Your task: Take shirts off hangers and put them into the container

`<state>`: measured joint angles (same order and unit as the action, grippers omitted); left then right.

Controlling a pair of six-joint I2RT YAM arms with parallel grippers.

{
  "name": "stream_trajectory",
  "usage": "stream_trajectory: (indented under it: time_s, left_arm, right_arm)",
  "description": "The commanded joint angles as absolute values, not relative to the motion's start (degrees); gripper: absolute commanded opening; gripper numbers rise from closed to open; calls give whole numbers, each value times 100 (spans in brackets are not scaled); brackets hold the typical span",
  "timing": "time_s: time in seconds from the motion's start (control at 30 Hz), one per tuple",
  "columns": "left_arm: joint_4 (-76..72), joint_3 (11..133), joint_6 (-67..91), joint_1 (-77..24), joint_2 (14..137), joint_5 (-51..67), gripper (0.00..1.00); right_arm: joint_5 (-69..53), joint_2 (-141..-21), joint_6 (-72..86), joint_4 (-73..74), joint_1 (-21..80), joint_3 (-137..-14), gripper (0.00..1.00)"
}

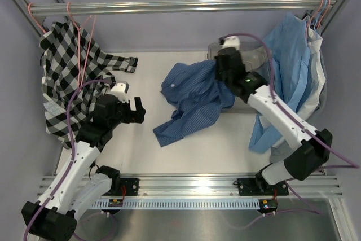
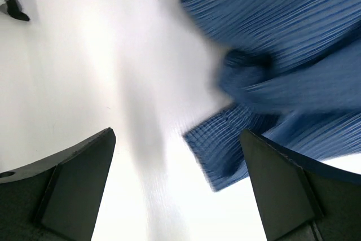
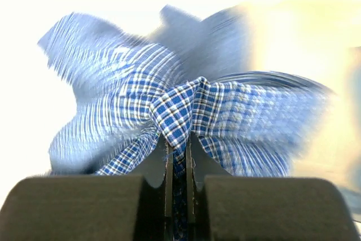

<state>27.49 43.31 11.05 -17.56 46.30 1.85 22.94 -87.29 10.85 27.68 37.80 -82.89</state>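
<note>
The dark blue fine-check shirt (image 1: 192,97) lies crumpled on the white table, off any hanger. My right gripper (image 1: 219,76) is shut on a fold of it at its right end, beside the container (image 1: 258,59), a clear grey bin partly hidden behind that arm. In the right wrist view the checked cloth (image 3: 186,111) is pinched between the gripper's (image 3: 178,139) nearly closed fingers. The black-and-white check shirt (image 1: 66,77) hangs from a pink wire hanger (image 1: 84,40) at the rail's left end. My left gripper (image 1: 140,111) is open and holds nothing, left of the blue shirt (image 2: 282,55); its fingers (image 2: 73,179) stand wide apart.
A metal rail (image 1: 180,7) spans the back. Plain light blue and white garments (image 1: 293,66) hang on pink hangers (image 1: 321,4) at its right end, close behind my right arm. Frame posts stand at both back corners, and a slotted metal rail runs along the near edge.
</note>
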Motion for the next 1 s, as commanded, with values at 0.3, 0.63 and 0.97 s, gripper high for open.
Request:
stream_trajectory:
  time_s: [0.3, 0.63, 0.97]
  left_arm:
    - [2145, 4078, 949, -1784, 4395, -527, 99]
    - [2153, 4060, 923, -1784, 4377, -659, 99]
    - [2180, 4052, 896, -1784, 4438, -764, 99]
  right_arm:
    - [3314, -8988, 1827, 2697, 960, -8420, 0]
    - [1689, -9019, 1243, 2988, 1018, -8551, 84]
    - [29, -8841, -597, 3076, 3470, -8201, 93]
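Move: The right hand holds the blue shirt up, with the container's middle about 11 cm to its right, 3 cm ahead and 20 cm below. The light-blue shirts hang some 28 cm to this hand's right, about level fore and aft, with the white shirt roughly 9 cm farther right. From the left hand the container lies about 42 cm right, 14 cm ahead and 13 cm below. The right hand sweeps the blue shirt some 24 cm right over the container, opens, then swings back left. ##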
